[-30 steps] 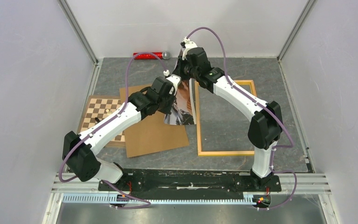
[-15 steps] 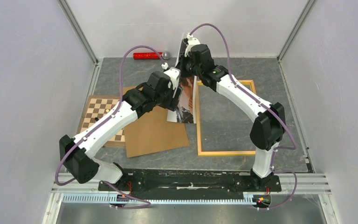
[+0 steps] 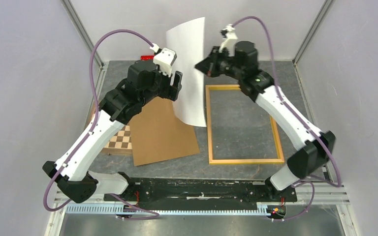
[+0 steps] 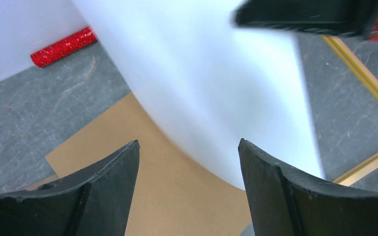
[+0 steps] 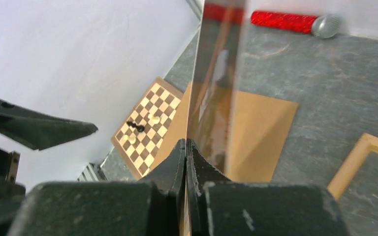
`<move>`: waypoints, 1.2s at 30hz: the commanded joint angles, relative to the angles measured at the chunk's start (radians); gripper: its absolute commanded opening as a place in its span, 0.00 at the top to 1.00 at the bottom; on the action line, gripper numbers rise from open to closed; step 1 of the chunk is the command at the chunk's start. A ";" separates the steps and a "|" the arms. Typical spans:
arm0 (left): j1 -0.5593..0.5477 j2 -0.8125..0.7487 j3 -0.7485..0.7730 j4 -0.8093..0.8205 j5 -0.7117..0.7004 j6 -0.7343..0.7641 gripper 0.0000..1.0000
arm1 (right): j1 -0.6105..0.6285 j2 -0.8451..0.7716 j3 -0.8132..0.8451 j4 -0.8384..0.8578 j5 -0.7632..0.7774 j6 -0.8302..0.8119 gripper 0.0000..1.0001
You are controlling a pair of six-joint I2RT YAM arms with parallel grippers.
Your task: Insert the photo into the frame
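The photo (image 3: pixel 189 69) hangs upright in the air, its plain white back toward the top camera. My right gripper (image 3: pixel 199 66) is shut on its right edge. In the right wrist view the jaws (image 5: pixel 185 143) pinch the sheet, and the photo (image 5: pixel 216 83) shows edge-on and glossy. My left gripper (image 3: pixel 175 90) stands open just left of the sheet, with nothing between its fingers (image 4: pixel 113 177); the photo (image 4: pixel 211 73) fills the view ahead of it. The yellow-orange frame (image 3: pixel 209 128) lies flat on the grey mat at the right, below the right arm.
A brown backing board (image 3: pixel 162 132) lies left of the frame, under the photo's lower edge. A chessboard (image 3: pixel 120 140) with a few pieces (image 5: pixel 138 127) sits partly under the left arm. A red glittery tube (image 5: pixel 280 20) lies along the back wall.
My left gripper opened, let go of the photo and moved up. The right arm lifted the photo higher and turned its white back to the camera.
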 commanded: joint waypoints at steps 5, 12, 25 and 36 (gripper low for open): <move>0.014 0.030 0.070 0.011 0.005 0.041 0.20 | -0.262 -0.305 -0.356 0.112 -0.157 0.079 1.00; 0.015 0.068 0.035 0.017 0.039 -0.006 0.20 | -0.510 -0.371 -0.591 -0.072 -0.279 -0.151 1.00; 0.015 0.080 0.007 0.023 0.075 -0.019 0.20 | -0.847 -0.228 -0.793 -0.250 -0.345 -0.533 1.00; 0.015 0.073 -0.031 0.023 0.127 -0.007 0.20 | -0.859 -0.003 -0.611 -0.309 -0.263 -0.703 0.99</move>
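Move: The right hand pinches the photo by its edge, high up. The frame's middle lies about 23 cm to its right, 6 cm back and 36 cm below it. The brown backing board is some 18 cm to its left, 6 cm back and about 36 cm down; the red microphone about 22 cm left and 31 cm ahead, 34 cm lower. From the open left hand the frame is roughly 31 cm right, 1 cm ahead and 35 cm below. Sweeping right, at first nearly level and then steeply down, the right hand carries the photo over to the frame, about 32 cm across and 31 cm down, drawing back a little. Its wrist tips the fingers down some 35 degrees and turns clockwise; they stay shut on the photo's right edge, ending just inside the frame's right rail. The left hand, wide open and empty, sinks about 4 cm. ##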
